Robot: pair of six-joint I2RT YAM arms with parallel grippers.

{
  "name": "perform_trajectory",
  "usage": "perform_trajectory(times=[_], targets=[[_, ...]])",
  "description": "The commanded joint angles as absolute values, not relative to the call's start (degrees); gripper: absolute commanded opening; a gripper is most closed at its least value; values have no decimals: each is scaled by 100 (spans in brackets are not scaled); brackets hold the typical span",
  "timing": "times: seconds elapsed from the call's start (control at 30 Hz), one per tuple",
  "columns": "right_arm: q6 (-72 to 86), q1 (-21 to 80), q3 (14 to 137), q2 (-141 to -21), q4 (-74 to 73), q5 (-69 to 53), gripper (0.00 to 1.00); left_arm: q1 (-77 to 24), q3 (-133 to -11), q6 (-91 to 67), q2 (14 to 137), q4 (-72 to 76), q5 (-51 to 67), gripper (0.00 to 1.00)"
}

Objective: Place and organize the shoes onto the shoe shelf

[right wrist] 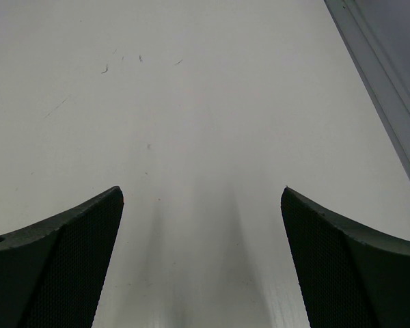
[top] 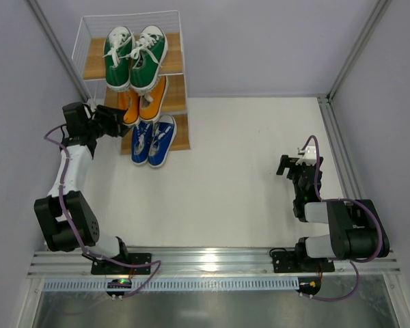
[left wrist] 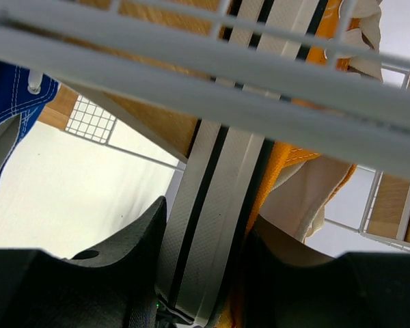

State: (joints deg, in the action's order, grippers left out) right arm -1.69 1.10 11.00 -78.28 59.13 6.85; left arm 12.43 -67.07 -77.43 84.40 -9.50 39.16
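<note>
The shoe shelf (top: 96, 66) stands at the back left. A green pair (top: 134, 57) sits on its top board, an orange pair (top: 152, 100) on the middle one and a blue pair (top: 154, 141) on the lowest. My left gripper (top: 120, 117) reaches in from the left and is shut on the left orange shoe (top: 130, 107). In the left wrist view the gripper (left wrist: 208, 219) has one finger against the striped white sole of the orange shoe (left wrist: 219, 171) and the other inside it. White shelf wires (left wrist: 191, 61) cross close above. My right gripper (top: 290, 167) hangs open over the bare table (right wrist: 201, 102).
Metal rails run along the table's right side (top: 336, 140) and near edge (top: 212, 263). Grey walls close in on both sides and behind the shelf. A blue shoe (left wrist: 14, 102) shows at the left of the left wrist view.
</note>
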Motion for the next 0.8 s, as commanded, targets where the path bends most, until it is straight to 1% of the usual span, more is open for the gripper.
perform_trajectory(times=[0.0, 0.2, 0.23, 0.27, 0.3, 0.33, 0.37, 0.4, 0.43, 0.5, 0.53, 0.6, 0.7, 0.77], targets=[[-149, 97, 1195, -7822, 6354, 633, 97, 1230, -6934, -7752, 8604, -238, 4052, 0], [-149, 88, 1195, -7822, 6354, 633, 97, 1230, -7075, -7962, 8710, -27, 4096, 0], [-149, 97, 1195, -7814, 6354, 633, 97, 1230, -7075, -7989, 8727, 130, 4104, 2], [-149, 97, 1195, -7822, 6354, 624, 97, 1230, -7066, -8024, 8719, 184, 4113, 8], [-149, 88, 1195, -7822, 6354, 624, 97, 1222, -7066, -8059, 8710, 245, 4122, 16], [-149, 88, 1195, -7822, 6354, 633, 97, 1230, -7014, -8129, 8666, 394, 4122, 33], [-149, 88, 1195, -7822, 6354, 633, 97, 1222, -6979, -8165, 8631, 474, 4122, 41], [-149, 88, 1195, -7814, 6354, 633, 97, 1230, -6952, -8226, 8605, 483, 4131, 48], [-149, 97, 1195, -7822, 6354, 633, 97, 1239, -6813, -8340, 8578, 692, 4157, 58], [-149, 97, 1187, -7822, 6354, 633, 97, 1239, -6707, -8341, 8473, 773, 4088, 66], [-149, 88, 1195, -7822, 6354, 633, 97, 1239, -6628, -8306, 8412, 730, 4035, 73], [-149, 88, 1195, -7814, 6354, 633, 97, 1239, -6557, -8209, 8262, 677, 3956, 81], [-149, 88, 1195, -7822, 6354, 633, 97, 1239, -6478, -8174, 8192, 685, 3981, 85], [-141, 97, 1195, -7814, 6346, 633, 97, 1239, -6425, -8174, 8165, 694, 4052, 93]])
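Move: The left gripper already holds the left orange shoe by its heel. The shoe's middle lies about 9 cm ahead and 2 cm right, at hand height on the middle board. The right orange shoe stands some 7 cm to the right of it. Seen from the left hand, the left green shoe is about 12 cm ahead, 1 cm right and 17 cm up. The left blue shoe is level with the hand, 3 cm right and 15 cm below. The held shoe is roughly 57 cm left, 16 cm ahead and 17 cm above the idle right hand. Keep the left gripper's pinch on the orange shoe's heel and ease it forward about 2 cm, farther onto the middle board. Then open the fingers nearly wide to let go of the heel, lifting the hand some 2.5 cm as you do and tipping the fingers down slightly, and begin to draw back a little. ##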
